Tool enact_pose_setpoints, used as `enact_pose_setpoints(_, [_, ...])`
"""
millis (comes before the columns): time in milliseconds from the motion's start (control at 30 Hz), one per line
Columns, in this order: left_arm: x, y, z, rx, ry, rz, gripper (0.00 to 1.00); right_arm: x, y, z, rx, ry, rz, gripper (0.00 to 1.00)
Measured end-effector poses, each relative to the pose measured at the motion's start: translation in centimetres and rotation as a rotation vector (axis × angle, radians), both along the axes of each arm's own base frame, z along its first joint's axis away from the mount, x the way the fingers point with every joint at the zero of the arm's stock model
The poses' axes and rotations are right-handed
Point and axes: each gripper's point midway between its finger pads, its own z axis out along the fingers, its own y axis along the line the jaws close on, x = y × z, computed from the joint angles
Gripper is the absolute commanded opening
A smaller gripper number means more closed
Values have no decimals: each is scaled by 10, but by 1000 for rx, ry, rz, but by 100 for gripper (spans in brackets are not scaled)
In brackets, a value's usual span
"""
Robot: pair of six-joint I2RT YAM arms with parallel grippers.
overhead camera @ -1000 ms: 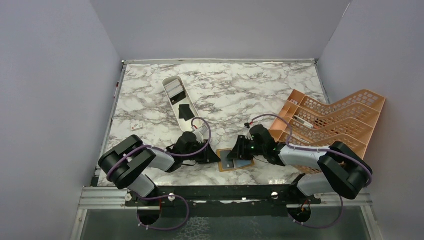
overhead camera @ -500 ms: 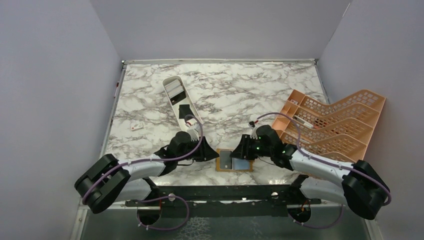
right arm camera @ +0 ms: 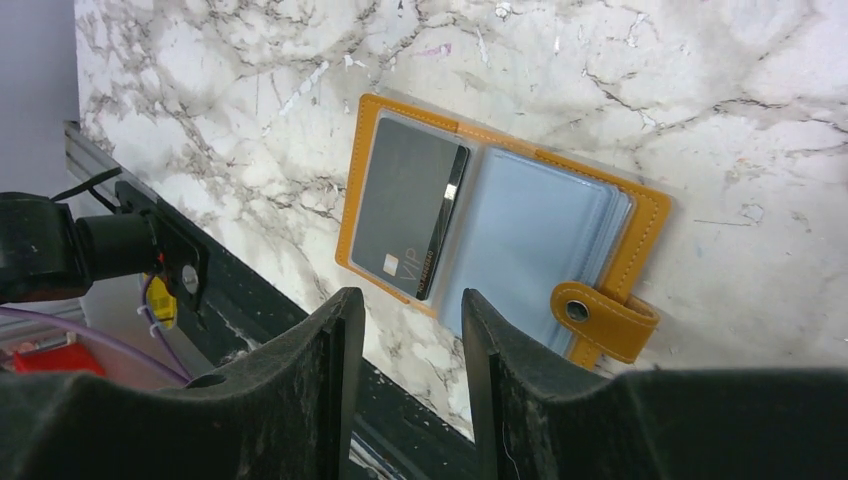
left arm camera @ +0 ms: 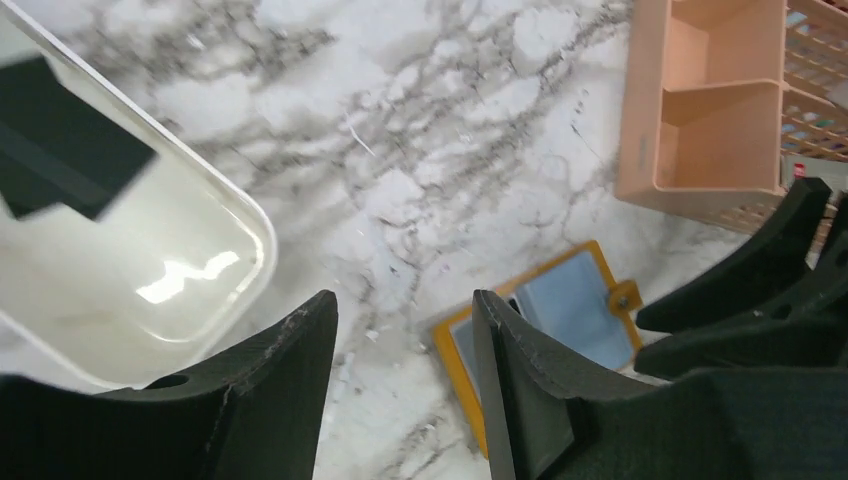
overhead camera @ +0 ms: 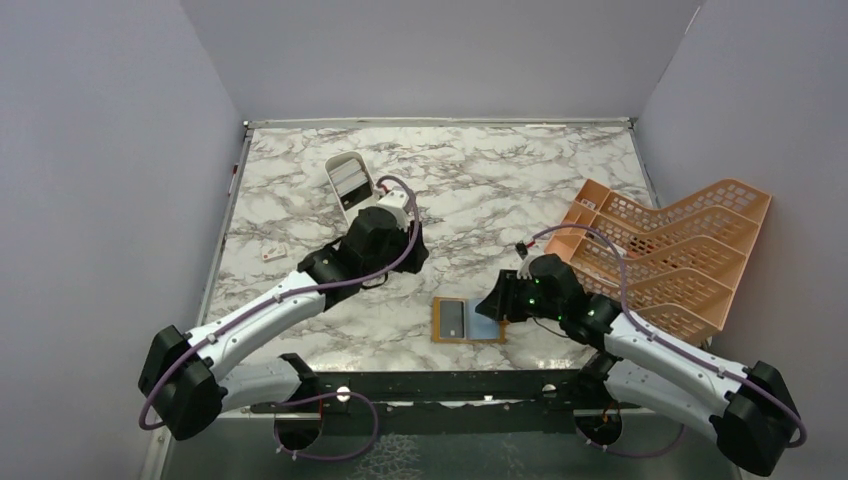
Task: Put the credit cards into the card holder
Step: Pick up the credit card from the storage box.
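The card holder lies open near the table's front edge. A grey credit card sits in its left panel and pale blue sleeves fill its right panel. Its strap hangs undone. My right gripper hovers open at the holder's right edge, with nothing between its jaws. My left gripper is open and empty above the near end of the white tray. A black credit card lies in that tray. Pale cards rest at the tray's far end.
A large orange lattice rack stands at the right, close behind my right arm. A small white and red object lies near the left edge. The metal rail runs just below the holder.
My left arm has swung back and left from the holder to the tray, its jaws opening. My right gripper has drawn back to the right and opened a little wider. The holder now lies uncovered.
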Motion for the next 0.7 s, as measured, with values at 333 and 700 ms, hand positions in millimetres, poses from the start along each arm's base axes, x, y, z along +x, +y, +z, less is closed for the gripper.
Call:
enact_pose_setpoints(333, [70, 62, 57, 438, -245, 48, 53, -1, -12, 16, -1, -67, -17, 46])
enact_pose_setpoints(700, [154, 136, 13, 803, -200, -18, 57, -4, -14, 24, 18, -93, -12, 46])
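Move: The black VIP card at the front of the row in the storage box lies about 22 cm ahead of the left gripper, 15 cm to its left and 13 cm below. Two loose black cards in the same box are nearer, some 15 cm ahead and 12 cm left; the open card holder is roughly 9 cm back and 11 cm right. From the right gripper the VIP card is about 31 cm ahead, 30 cm left and 7 cm lower. Bring the left gripper, empty and about half open, some 15 cm forward and 14 cm left from the open marble to the storage box, arching up first and then sinking about 4 cm towards the card row. Roll the hand some 45 degrees, left side rising, as it goes. Lift the right gripper another 2 cm or so off the card holder, fingers unchanged. ##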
